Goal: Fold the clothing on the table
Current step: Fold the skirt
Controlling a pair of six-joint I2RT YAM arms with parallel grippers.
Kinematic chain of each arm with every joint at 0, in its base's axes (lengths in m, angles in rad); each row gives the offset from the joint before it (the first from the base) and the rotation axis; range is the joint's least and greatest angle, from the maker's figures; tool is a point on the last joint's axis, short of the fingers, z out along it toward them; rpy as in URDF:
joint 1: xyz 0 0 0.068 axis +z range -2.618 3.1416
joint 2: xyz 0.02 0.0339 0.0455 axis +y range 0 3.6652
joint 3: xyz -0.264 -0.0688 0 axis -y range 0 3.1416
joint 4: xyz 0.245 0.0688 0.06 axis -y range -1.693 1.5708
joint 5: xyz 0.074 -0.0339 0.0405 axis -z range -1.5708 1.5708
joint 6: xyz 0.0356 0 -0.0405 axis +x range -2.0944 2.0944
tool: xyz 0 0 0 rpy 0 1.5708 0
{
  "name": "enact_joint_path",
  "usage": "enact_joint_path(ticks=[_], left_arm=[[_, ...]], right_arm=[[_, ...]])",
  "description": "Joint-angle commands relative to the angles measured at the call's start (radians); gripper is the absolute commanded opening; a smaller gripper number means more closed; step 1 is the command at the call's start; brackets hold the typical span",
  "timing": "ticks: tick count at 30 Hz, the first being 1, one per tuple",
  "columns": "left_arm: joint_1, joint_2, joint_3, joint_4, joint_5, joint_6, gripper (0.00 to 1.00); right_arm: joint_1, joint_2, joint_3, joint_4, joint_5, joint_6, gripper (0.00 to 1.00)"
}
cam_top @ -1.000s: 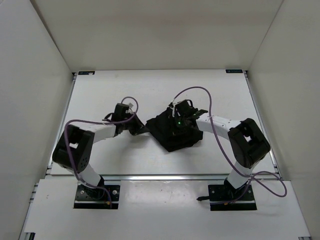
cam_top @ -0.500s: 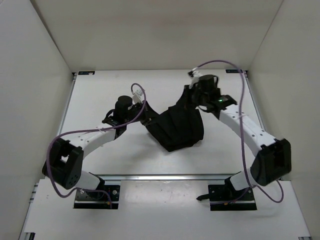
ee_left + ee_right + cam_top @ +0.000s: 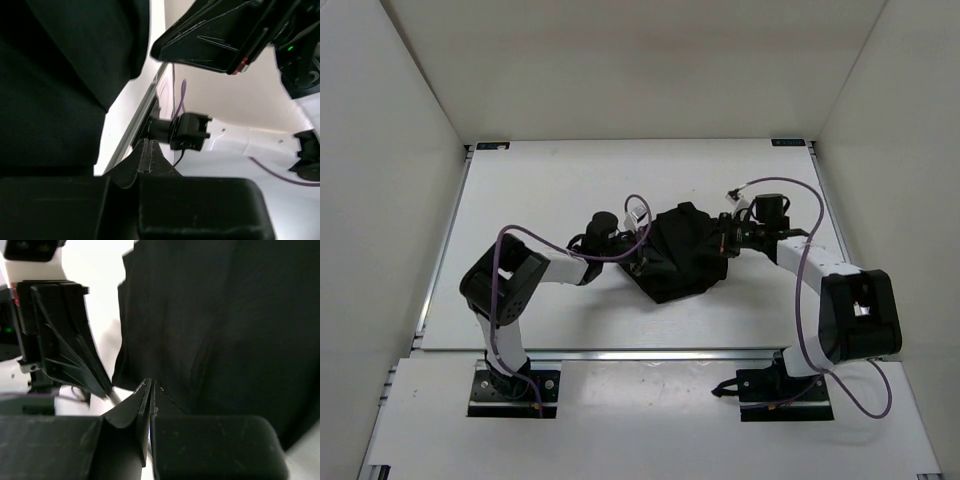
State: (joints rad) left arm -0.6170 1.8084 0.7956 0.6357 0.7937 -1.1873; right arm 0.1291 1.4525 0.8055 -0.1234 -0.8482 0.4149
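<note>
The black clothing [image 3: 682, 255] lies bunched in a wrinkled heap on the white table [image 3: 540, 190], between my two grippers. My left gripper [image 3: 642, 252] sits raised at the heap's left edge. In the left wrist view it [image 3: 147, 142] is shut, with the clothing [image 3: 50, 90] to its left and no fabric showing between the tips. My right gripper [image 3: 725, 240] is at the heap's right edge. Its own view shows it [image 3: 151, 385] shut, tips right in front of the clothing [image 3: 225, 315], and I see no fabric pinched there.
White walls close in the table on the left, back and right. A metal rail [image 3: 650, 352] runs along the near edge by the arm bases. Purple cables [image 3: 805, 290] loop off both arms. The right arm's black body [image 3: 215, 40] looms close before the left wrist camera.
Both grippers rose from a lower pose to raised positions either side of the clothing. The clothing has dropped into a tighter heap.
</note>
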Motion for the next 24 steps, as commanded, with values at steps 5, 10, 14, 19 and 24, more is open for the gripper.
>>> enact_joint_path(ticks=[5,10,14,19,24], left_arm=[[-0.032,0.063,-0.067,0.013,0.03,0.023,0.0],[-0.046,0.109,-0.065,-0.12,0.006,0.103,0.0],[-0.05,0.14,-0.048,-0.23,-0.036,0.152,0.0],[-0.006,0.124,-0.084,-0.284,-0.076,0.173,0.0],[0.019,0.097,-0.065,-0.327,-0.082,0.199,0.0]], right_arm=[[0.049,0.095,-0.074,0.183,-0.103,-0.001,0.0],[0.004,0.138,-0.121,0.225,-0.121,-0.005,0.0],[-0.013,0.184,-0.118,0.193,-0.114,-0.051,0.0],[-0.032,0.233,-0.124,0.183,-0.101,-0.079,0.0],[-0.068,0.224,-0.112,0.17,-0.114,-0.079,0.0]])
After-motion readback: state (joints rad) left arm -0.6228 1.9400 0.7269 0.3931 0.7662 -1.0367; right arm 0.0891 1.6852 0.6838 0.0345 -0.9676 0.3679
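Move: Both hands hold the skirt's near hem about 12 cm up. From the left hand, the skirt's lowest near corner lies some 7 cm back, 5 cm to the right and 11 cm below; the skirt's middle is about 6 cm ahead, 11 cm right, 9 cm down. From the right hand, the near right corner lies roughly 6 cm back, straight below otherwise, 11 cm down; the far tip is 16 cm ahead, 9 cm left, 11 cm down. Still pinching the near hem between them, both closed grippers lower it towards the table and draw it a little back towards the bases. The left goes down about 11 cm to table level, back and a few centimetres to its left, tightening the span and rolling its left side up some 15 degrees; the right sinks about 8 cm, its fingers staying shut. ##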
